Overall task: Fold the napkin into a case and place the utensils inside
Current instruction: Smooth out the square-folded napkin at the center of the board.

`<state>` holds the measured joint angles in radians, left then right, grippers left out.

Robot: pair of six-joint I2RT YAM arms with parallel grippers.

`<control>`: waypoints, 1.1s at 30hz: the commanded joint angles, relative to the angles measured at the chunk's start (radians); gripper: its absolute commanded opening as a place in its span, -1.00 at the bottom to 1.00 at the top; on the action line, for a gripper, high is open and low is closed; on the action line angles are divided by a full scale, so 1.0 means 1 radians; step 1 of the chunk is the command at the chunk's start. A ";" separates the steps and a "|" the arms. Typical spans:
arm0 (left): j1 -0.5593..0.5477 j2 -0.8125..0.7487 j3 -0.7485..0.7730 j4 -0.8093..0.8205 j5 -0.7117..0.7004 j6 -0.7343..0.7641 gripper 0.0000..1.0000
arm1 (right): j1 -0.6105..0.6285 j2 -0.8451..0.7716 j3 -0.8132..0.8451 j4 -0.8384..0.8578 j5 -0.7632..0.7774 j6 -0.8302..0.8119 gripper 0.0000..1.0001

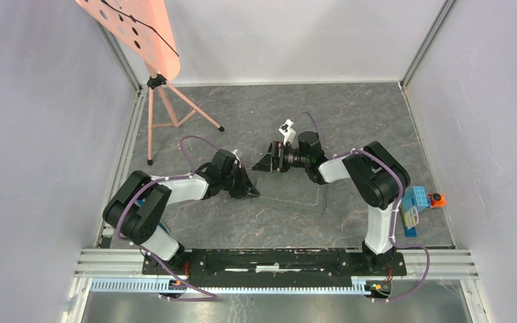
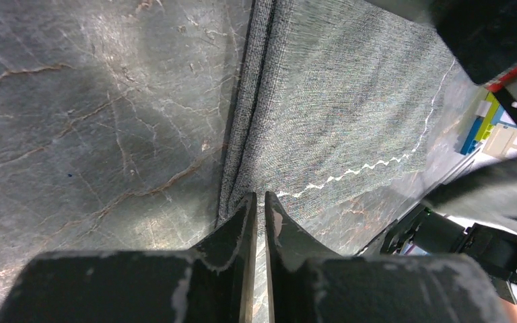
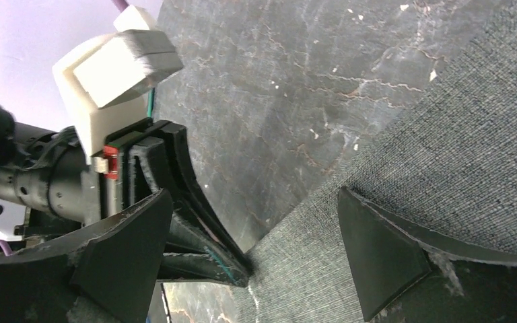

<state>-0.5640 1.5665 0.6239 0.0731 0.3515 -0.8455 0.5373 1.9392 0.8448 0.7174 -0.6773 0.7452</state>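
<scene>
The dark grey napkin (image 1: 293, 192) lies flat on the slate floor between the two arms; in the left wrist view its left side (image 2: 350, 101) shows a doubled fold. My left gripper (image 1: 249, 191) is low at the napkin's left corner, its jaws (image 2: 259, 198) pinched on the hem. From the right wrist its fingers (image 3: 198, 235) meet at that corner. My right gripper (image 1: 268, 163) hovers just behind, jaws (image 3: 252, 198) wide open over the napkin's edge (image 3: 444, 155), holding nothing. Toy blocks (image 1: 410, 219) lie far right, in blue, green and yellow.
A chunky blue-and-white block (image 1: 419, 197) with an orange part (image 1: 436, 200) sits at the right wall beside the other toy blocks. A pink tripod stand (image 1: 165, 111) with a perforated board stands at the back left. White walls enclose the floor on three sides.
</scene>
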 commanded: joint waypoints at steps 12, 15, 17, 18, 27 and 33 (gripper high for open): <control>0.002 0.056 -0.055 -0.015 -0.044 0.051 -0.74 | -0.070 0.182 0.189 -0.018 -0.015 -0.028 0.90; 0.002 0.063 -0.062 -0.006 -0.040 0.049 -0.74 | -0.091 0.225 0.250 -0.058 -0.010 -0.049 0.89; 0.003 0.063 -0.064 -0.004 -0.039 0.049 -0.75 | -0.107 0.265 0.290 -0.066 -0.014 -0.049 0.89; 0.002 0.063 -0.065 -0.004 -0.039 0.049 -0.74 | -0.115 0.287 0.314 -0.069 -0.015 -0.050 0.89; -0.001 0.068 -0.069 0.008 -0.042 0.075 -0.76 | -0.159 0.425 0.717 -0.321 -0.076 -0.174 0.91; -0.002 -0.018 -0.051 -0.043 -0.011 0.089 -0.68 | -0.183 0.199 0.876 -0.888 0.072 -0.480 0.92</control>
<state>-0.5625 1.5894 0.5926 0.1650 0.3504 -0.8436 0.3653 2.3501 1.6604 0.2138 -0.7223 0.5152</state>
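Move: The napkin's middle lies some 10 cm to the right hand's right and about 2 cm back, 6 cm below. Its near-left corner is about 8 cm back from that hand and 1 cm to its left, under the left fingertips; the nearest tripod foot stands roughly 18 cm ahead and 12 cm left. From the left hand, the napkin's middle is 8 cm ahead, 10 cm right and 1 cm lower. Keep the nearly closed left fingertips planted on the napkin's near-left corner, easing down only slightly. Lower the wide-open right gripper about 2 cm towards the cloth, its fingers still pointing left, then sweep it level and ever faster forward, some 18 cm in all, along the napkin's left part and out past the far edge, lifting about 2 cm at the end. ##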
